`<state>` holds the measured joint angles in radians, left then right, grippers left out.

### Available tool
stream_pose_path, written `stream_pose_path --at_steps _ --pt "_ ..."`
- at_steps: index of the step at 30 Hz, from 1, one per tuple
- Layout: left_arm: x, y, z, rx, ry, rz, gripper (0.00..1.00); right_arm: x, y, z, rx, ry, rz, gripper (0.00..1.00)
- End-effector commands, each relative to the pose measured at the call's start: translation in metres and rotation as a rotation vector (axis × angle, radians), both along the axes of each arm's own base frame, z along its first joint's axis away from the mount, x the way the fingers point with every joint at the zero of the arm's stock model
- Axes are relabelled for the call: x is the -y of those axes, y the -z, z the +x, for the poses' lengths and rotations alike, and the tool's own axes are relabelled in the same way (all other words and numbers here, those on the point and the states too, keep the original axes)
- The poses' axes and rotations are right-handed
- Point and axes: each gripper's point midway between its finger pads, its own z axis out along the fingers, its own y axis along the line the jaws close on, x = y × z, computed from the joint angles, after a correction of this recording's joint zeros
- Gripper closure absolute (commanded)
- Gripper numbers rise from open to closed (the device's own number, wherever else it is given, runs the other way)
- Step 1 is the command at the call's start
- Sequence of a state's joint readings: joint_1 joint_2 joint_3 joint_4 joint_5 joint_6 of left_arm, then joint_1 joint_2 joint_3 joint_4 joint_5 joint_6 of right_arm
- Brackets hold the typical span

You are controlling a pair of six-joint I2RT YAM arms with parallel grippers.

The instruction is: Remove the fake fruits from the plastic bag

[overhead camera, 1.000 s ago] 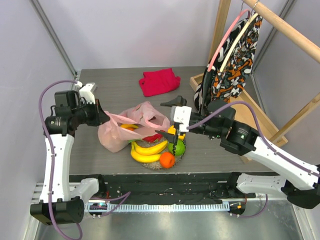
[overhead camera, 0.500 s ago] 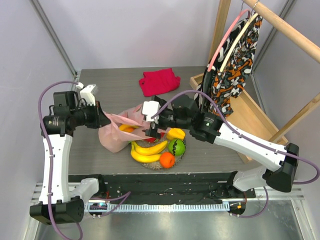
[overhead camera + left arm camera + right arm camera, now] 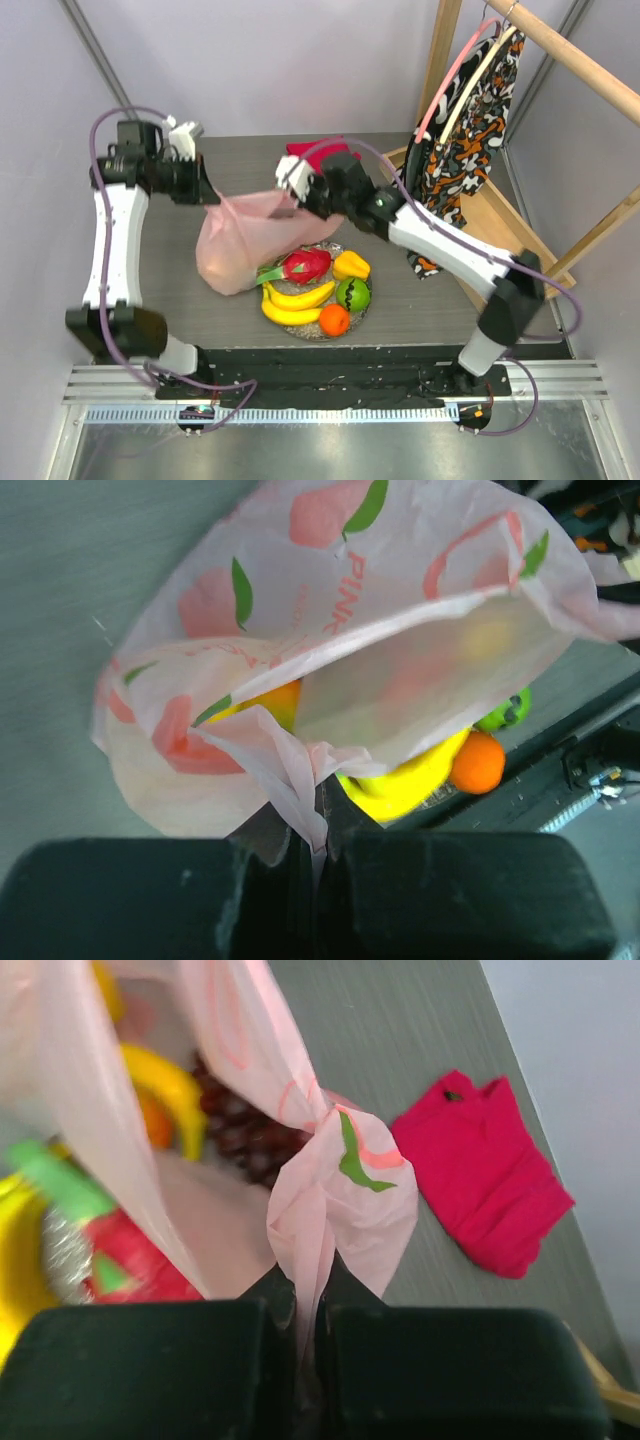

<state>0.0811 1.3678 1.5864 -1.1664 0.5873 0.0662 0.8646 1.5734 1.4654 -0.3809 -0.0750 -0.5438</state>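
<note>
The pale pink plastic bag (image 3: 240,248) hangs stretched between both grippers above the table. My left gripper (image 3: 208,195) is shut on its left edge, seen up close in the left wrist view (image 3: 315,830). My right gripper (image 3: 290,203) is shut on the opposite edge (image 3: 308,1305). Inside the bag (image 3: 330,1190) lie dark grapes (image 3: 250,1130) and a yellow fruit (image 3: 165,1085). On the glittery plate (image 3: 303,330) rest a dragon fruit (image 3: 305,264), bananas (image 3: 297,300), a small striped watermelon, an orange (image 3: 334,319) and a yellow piece (image 3: 350,265).
A folded red cloth (image 3: 318,163) lies at the back of the table, behind the bag. A wooden rack (image 3: 560,50) with a patterned garment (image 3: 465,130) on a hanger stands at the right.
The right gripper reached the bag's edge and shut on it. The left arm rose slightly, the right arm went down, and both moved back, lifting the bag. The dragon fruit now lies uncovered on the plate.
</note>
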Motion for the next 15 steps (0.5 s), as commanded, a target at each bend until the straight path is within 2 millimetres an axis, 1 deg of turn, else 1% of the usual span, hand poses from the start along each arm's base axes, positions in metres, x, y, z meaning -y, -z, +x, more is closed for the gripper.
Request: stream_pose_path --at_steps 1,2,3,4,5,6,7,8,9,10,11,12,13,14,15 --pt "-0.010 -0.001 0.095 -0.022 0.020 0.003 1.00 0.008 -0.045 0.126 0.031 0.250 0.234 0.99" --pt "-0.010 0.002 0.109 -0.051 0.017 -0.005 1.00 -0.004 -0.050 0.161 0.043 0.281 0.273 0.99" --pt "-0.009 -0.004 0.124 -0.050 0.004 -0.019 1.00 0.009 -0.061 0.189 0.067 0.332 0.311 0.99" --pt "-0.010 -0.004 0.142 -0.025 0.005 -0.021 1.00 0.008 -0.103 0.209 0.122 0.351 0.408 0.99" --pt "-0.016 -0.007 0.161 0.030 -0.013 0.008 1.00 0.011 -0.112 0.223 0.143 0.371 0.441 0.99" --pt "-0.016 -0.013 0.175 0.067 -0.030 0.001 1.00 0.008 -0.092 0.248 0.134 0.398 0.443 0.99" --pt "-0.016 -0.023 0.188 0.123 -0.031 -0.005 1.00 0.019 -0.139 0.257 0.209 0.418 0.536 0.99" --pt "-0.014 -0.045 0.204 0.214 -0.025 -0.016 1.00 0.024 -0.150 0.264 0.238 0.429 0.565 0.99" --pt "-0.014 -0.058 0.210 0.264 -0.026 -0.023 1.00 0.025 -0.155 0.273 0.269 0.436 0.594 0.99" --pt "-0.013 -0.082 0.222 0.352 -0.043 -0.046 1.00 0.033 -0.175 0.273 0.310 0.444 0.632 0.99" --pt "-0.008 -0.107 0.220 0.426 -0.032 -0.068 1.00 0.039 -0.188 0.271 0.330 0.451 0.662 0.99" --pt "-0.005 -0.124 0.219 0.480 -0.026 -0.088 1.00 0.049 -0.227 0.257 0.386 0.439 0.728 0.99" --pt "-0.001 -0.153 0.222 0.576 -0.026 -0.114 1.00 0.053 -0.222 0.255 0.373 0.447 0.724 0.99" --pt "0.002 -0.169 0.218 0.627 -0.016 -0.119 1.00 0.060 -0.227 0.249 0.366 0.454 0.741 0.99" --pt "0.011 -0.194 0.207 0.700 0.010 -0.126 1.00 0.065 -0.243 0.240 0.401 0.445 0.782 0.99"
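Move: I hold the bag's rim in both hands. The red cloth lies towards the far side of the table, from my left hand about 25 cm ahead and 23 cm right, from my right hand some 22 cm ahead and 6 cm right. The dragon fruit is about 6 cm back and 19 cm right of my left hand. From my right hand, the yellow pepper sits roughly 8 cm back and 13 cm right; all three lie some 25 cm below. I keep both pinches on the rim and swing the bag quickly forward, away from the fruit plate and towards the red cloth. My right hand travels about 30 cm, climbing as it goes, its fingers turning clockwise towards straight ahead and levelling out. My left hand goes some 23 cm, dips slightly, then rises about 5 cm with its fingertips tilting up; both slow at the end. ##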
